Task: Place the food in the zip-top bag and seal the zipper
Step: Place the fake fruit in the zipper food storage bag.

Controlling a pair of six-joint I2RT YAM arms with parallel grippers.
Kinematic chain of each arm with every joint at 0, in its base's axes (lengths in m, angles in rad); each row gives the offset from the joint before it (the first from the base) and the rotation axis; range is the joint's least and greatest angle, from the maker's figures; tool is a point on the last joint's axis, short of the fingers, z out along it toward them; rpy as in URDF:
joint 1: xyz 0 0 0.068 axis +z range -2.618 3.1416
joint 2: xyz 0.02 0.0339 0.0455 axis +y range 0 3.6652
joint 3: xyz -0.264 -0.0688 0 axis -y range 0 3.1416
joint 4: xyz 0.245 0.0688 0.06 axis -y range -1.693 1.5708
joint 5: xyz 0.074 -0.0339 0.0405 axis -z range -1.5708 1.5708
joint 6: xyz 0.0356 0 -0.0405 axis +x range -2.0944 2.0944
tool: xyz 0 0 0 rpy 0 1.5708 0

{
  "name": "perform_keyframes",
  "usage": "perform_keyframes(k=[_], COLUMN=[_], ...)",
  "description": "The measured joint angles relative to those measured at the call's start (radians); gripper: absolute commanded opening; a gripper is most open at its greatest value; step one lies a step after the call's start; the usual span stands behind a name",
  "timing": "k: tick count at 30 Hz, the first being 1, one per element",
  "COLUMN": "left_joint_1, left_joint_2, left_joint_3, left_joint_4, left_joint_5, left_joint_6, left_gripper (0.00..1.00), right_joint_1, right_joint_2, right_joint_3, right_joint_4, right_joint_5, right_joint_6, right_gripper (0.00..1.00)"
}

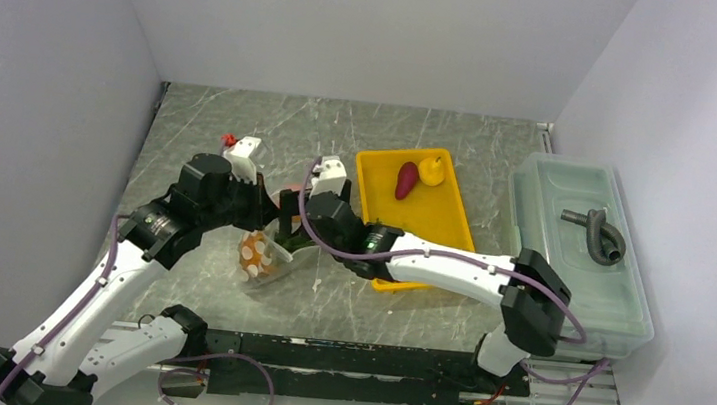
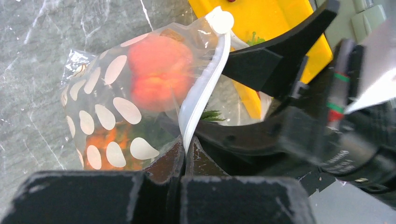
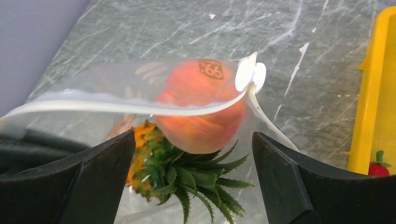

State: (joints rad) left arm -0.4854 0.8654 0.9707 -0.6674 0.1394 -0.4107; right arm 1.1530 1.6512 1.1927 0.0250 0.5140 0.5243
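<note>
The zip-top bag (image 1: 263,261) lies between the two arms, clear with white dots (image 2: 112,112). Inside it are a peach (image 2: 159,70) and an orange pineapple (image 2: 105,140). My left gripper (image 2: 187,145) is shut on the zipper (image 2: 201,93), the white strip at the bag's mouth. My right gripper (image 3: 194,136) stands open at the mouth, its fingers (image 3: 100,172) either side of the peach (image 3: 201,112) and the pineapple's green leaves (image 3: 196,179), touching neither. The zipper (image 3: 121,108) arches over the peach. A purple piece (image 1: 405,179) and a yellow pear (image 1: 430,170) lie in the yellow tray (image 1: 432,230).
A translucent lidded bin (image 1: 580,256) with a grey hose on top stands at the right. A small red piece (image 1: 229,139) is fixed to my left gripper (image 1: 258,214). Another red piece with a green stalk (image 3: 379,167) shows at the tray's edge (image 3: 371,93).
</note>
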Motion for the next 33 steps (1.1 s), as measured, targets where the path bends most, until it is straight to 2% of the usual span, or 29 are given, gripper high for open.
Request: perform_keyframes(k=[9,16,24,33], left_joint_1=[0.04,0.051,0.054,0.054], left_joint_2=[-0.004,-0.004,-0.004,-0.004], left_joint_3=[0.0,0.0,0.0,0.0], left_joint_4=[-0.003,-0.003,-0.003,-0.003], left_joint_5=[0.005,0.021,0.023,0.026], left_joint_6=[-0.003,-0.003,-0.003,-0.003], left_gripper=[0.0,0.0,0.0,0.0], right_joint_1=[0.002,0.006,0.006,0.006], right_joint_2=[-0.181,-0.271,-0.271,-0.222], right_joint_3=[-0.01,-0.008,0.003,-0.005], right_joint_4=[-0.07,-0.197,-0.353,-0.392], right_joint_5=[-0.095,-0.121,-0.092,-0.097], right_joint_6=[-0.005,0.012,0.078,0.142], right_gripper=[0.98,0.93,0.82,0.66])
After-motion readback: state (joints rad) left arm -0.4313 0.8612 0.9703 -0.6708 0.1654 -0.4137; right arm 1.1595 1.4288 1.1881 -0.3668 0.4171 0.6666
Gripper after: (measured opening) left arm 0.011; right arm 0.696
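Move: The loose side of the zipper food storage bag's mouth lies some 4 cm to the right of my right hand, 3 cm back and 4 cm lower. The peach, already let go, is about 3 cm ahead, 2 cm left and 2 cm below; the pineapple sits roughly 5 cm back, 5 cm left and 7 cm down. From my left hand, which pinches the zipper edge, that loose side is about 8 cm right, 4 cm back and 4 cm down. I lift my open right hand about 7 cm out of the bag mouth while drawing it back and to the right, away from the peach. Then I sink it some 5 cm, tipping the fingers about 10 degrees farther down and closing them partway around the bag's loose rim, one on either side. My left hand keeps its pinch on the zipper edge and eases about 1 cm left. ##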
